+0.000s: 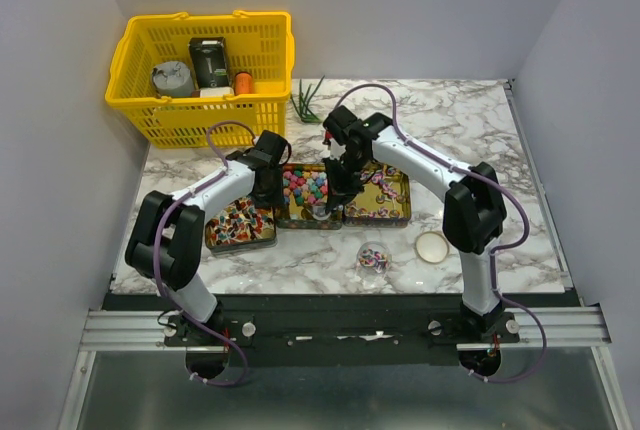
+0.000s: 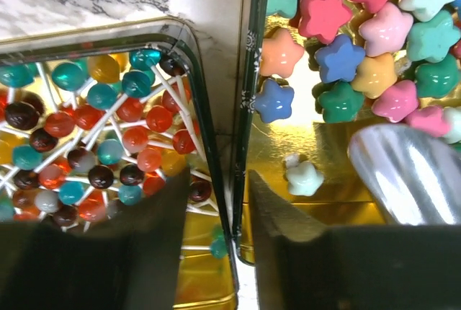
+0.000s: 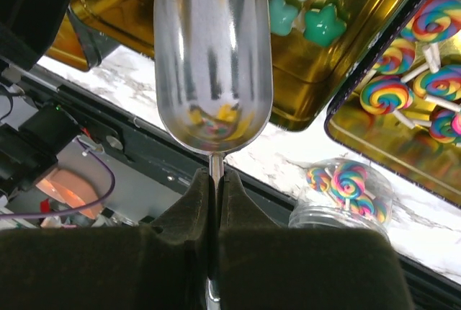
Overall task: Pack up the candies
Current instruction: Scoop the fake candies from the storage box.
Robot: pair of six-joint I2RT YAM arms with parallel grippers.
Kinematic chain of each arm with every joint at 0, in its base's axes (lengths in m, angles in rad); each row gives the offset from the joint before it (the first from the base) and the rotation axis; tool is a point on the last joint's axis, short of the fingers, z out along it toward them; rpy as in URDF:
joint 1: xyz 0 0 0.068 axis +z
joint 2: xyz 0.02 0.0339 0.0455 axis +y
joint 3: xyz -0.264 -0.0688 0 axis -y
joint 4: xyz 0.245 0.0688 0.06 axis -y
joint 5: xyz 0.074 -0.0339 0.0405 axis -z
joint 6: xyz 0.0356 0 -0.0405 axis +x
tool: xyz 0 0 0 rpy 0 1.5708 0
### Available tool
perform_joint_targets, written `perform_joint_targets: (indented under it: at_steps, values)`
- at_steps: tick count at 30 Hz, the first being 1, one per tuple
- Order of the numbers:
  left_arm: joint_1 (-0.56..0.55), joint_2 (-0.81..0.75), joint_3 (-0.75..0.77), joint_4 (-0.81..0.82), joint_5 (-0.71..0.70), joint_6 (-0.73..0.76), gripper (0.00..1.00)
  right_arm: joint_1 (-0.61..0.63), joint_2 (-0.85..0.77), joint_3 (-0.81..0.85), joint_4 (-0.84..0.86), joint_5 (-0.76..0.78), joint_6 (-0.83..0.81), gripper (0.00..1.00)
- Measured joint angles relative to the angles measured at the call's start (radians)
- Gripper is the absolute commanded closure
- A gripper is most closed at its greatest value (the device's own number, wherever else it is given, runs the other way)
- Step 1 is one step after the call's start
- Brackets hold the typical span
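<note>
Three open gold tins hold the candies: ball lollipops (image 2: pixel 94 130) in the left tin (image 1: pixel 214 241), star candies (image 2: pixel 374 29) in the middle tin (image 2: pixel 248 72), rainbow swirl lollipops (image 3: pixel 432 86) in the right tin (image 1: pixel 405 200). My left gripper (image 2: pixel 218 180) is open. It straddles the two adjoining walls of the left and middle tins, one finger inside each. My right gripper (image 3: pixel 216 176) is shut on the thin handle of a metal scoop (image 3: pixel 212 50). The scoop's bowl looks empty and hangs over the near end of the middle tin.
A clear jar (image 1: pixel 373 257) with a few swirl lollipops stands in front of the tins, a round pale lid (image 1: pixel 432 247) to its right. A yellow basket (image 1: pixel 200 75) with several items sits at the back left. A green sprig (image 1: pixel 305 102) lies behind the tins.
</note>
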Motion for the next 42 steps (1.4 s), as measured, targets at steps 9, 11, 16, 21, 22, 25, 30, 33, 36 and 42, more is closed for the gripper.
perform_joint_targets:
  at_steps: [9, 11, 16, 21, 22, 25, 30, 33, 36, 42]
  values:
    - [-0.008, 0.004, 0.000, 0.008, 0.026, 0.006, 0.90, -0.008, 0.006, -0.051, 0.080, 0.003, 0.050, 0.99]
    - [-0.014, 0.006, 0.000, 0.011, 0.029, 0.009, 0.94, -0.008, 0.005, -0.064, 0.102, 0.003, 0.066, 0.99]
    - [-0.018, 0.008, 0.002, 0.010, 0.029, 0.011, 1.00, -0.005, 0.001, -0.103, 0.154, 0.002, 0.106, 0.99]
    - [-0.019, 0.008, 0.004, 0.008, 0.028, 0.011, 1.00, -0.006, -0.006, -0.145, 0.207, 0.008, 0.150, 0.99]
    - [-0.019, 0.008, 0.004, 0.008, 0.028, 0.010, 1.00, -0.008, -0.010, -0.158, 0.219, 0.011, 0.159, 0.99]
    - [-0.019, 0.010, 0.005, 0.007, 0.028, 0.006, 1.00, -0.018, -0.021, -0.198, 0.248, 0.019, 0.192, 0.99]
    - [-0.019, 0.011, 0.006, 0.007, 0.029, -0.005, 1.00, -0.035, -0.027, -0.245, 0.296, 0.018, 0.250, 0.99]
    - [-0.019, 0.011, 0.006, 0.007, 0.029, -0.009, 1.00, -0.040, -0.033, -0.266, 0.329, 0.011, 0.283, 0.99]
    - [-0.019, 0.011, 0.006, 0.007, 0.029, -0.012, 1.00, -0.047, -0.035, -0.278, 0.357, 0.005, 0.307, 0.99]
    - [-0.020, 0.013, 0.007, 0.010, 0.031, -0.019, 1.00, -0.062, -0.033, -0.282, 0.379, 0.008, 0.321, 0.99]
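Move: Just below my left fingertips, about 1 cm to their right, are the facing walls of the lollipop tray and star-candy tray; the lollipop tray's middle lies 8 cm left and 1 back, the star candies 8 cm right and 6 ahead. From my right hand, holding the scoop, the star candies lie roughly 7 cm ahead, 7 left and 9 below; the swirl-lollipop tray is 5 ahead, 9 right, the jar 9 back, 8 right. I shut my half-open left fingers on the two neighbouring tray walls, easing about 1 cm right, and hold them there. Meanwhile my right hand, still gripping the scoop, sinks about 5 cm into the star-candy tray, edging forward; then it pushes the bowl forward into the candies, some 3 cm forward in all, turning about 20 degrees clockwise. ##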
